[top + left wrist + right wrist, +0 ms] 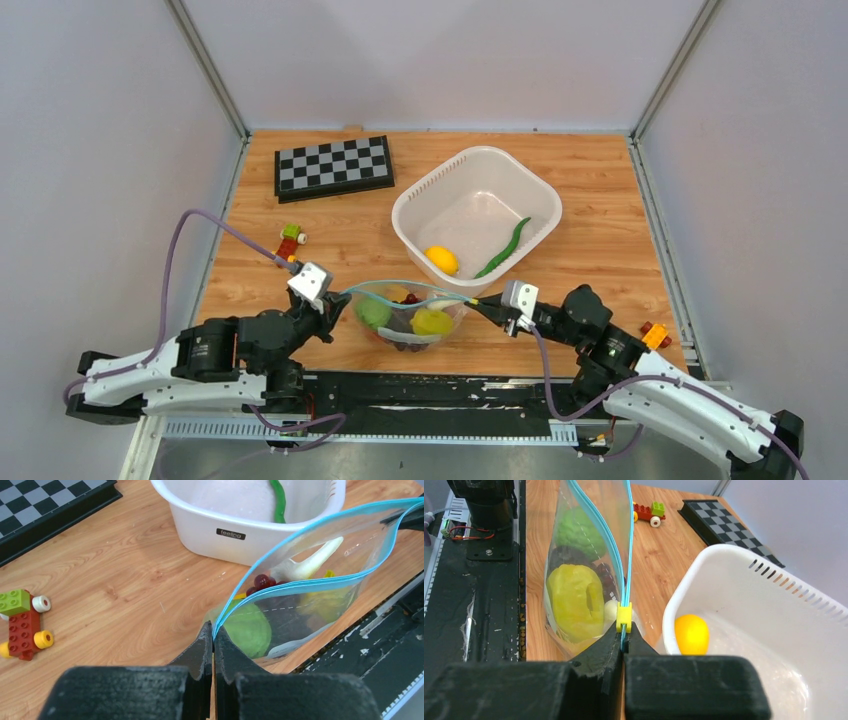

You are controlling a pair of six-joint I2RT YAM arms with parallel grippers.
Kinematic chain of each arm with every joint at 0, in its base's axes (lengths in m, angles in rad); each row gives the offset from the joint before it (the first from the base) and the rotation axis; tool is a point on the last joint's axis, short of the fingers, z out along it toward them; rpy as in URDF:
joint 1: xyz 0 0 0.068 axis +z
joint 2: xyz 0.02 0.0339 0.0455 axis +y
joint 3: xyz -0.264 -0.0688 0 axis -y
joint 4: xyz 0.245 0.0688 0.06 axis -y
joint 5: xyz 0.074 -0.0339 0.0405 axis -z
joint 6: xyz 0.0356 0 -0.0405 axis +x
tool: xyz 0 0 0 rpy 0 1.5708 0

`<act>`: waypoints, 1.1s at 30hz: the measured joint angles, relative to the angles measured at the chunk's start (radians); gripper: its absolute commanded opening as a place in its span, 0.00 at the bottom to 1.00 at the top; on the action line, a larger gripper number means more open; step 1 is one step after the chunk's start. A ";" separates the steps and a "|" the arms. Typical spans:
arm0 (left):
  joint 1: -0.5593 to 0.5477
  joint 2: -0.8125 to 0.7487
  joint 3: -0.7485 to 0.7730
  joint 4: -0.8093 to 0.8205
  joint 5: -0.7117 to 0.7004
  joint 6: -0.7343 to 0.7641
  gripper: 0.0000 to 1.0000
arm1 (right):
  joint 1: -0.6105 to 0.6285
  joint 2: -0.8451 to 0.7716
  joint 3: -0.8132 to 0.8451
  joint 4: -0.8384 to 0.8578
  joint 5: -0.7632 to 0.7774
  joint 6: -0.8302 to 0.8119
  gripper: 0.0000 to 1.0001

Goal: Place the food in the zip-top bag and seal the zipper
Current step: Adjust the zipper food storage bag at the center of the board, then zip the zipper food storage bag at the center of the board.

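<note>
The clear zip-top bag point(410, 320) hangs between my two grippers near the table's front edge, its teal zipper point(405, 297) bowed open. Inside are a green fruit point(250, 627), purple grapes point(261, 581) and a yellow piece point(571, 600). My left gripper point(338, 298) is shut on the zipper's left end point(214, 636). My right gripper point(480, 302) is shut on the zipper's right end, just behind the yellow slider point(624, 618). A yellow lemon point(442, 260) and a green chili point(505, 248) lie in the white basket point(420, 195).
The white perforated basket stands right behind the bag. A checkerboard point(333, 166) lies at the back left. A toy block car point(290, 241) sits left of the bag. A small red and yellow block point(655, 335) lies beside the right arm.
</note>
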 measured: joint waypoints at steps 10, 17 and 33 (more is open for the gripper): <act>0.000 0.056 0.027 -0.045 -0.038 -0.023 0.70 | -0.075 0.149 0.125 -0.095 -0.072 0.084 0.00; 0.000 0.045 0.127 -0.062 -0.016 0.001 0.87 | -0.096 0.231 0.170 -0.136 -0.136 0.126 0.00; 0.000 0.766 0.513 0.120 0.435 0.320 0.81 | -0.152 0.152 0.174 -0.197 -0.209 0.161 0.00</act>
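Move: My left hand holds one end of the bag's zipper lip. The yellow slider, beside my right fingertips, lies about 20 cm to its right, roughly level in height and 1 cm back. In the bag, the green fruit sits about 5 cm right and 1 cm back, the yellow pepper 14 cm right and 2 cm back, and the lemon in the basket 17 cm right and 10 cm ahead, all about 10 cm lower. The slider is some 2 cm left of my right hand and 1 cm ahead. I open my left fingers wide to let go of the zipper's end, lift about 8 cm, then swing some 17 cm right over the bag towards the slider, turning about 30 degrees clockwise with the left side rolling up, and sink about 3 cm at the end. My right hand keeps pinching the slider end, nearly in place, rolling its top forward some 15 degrees. ##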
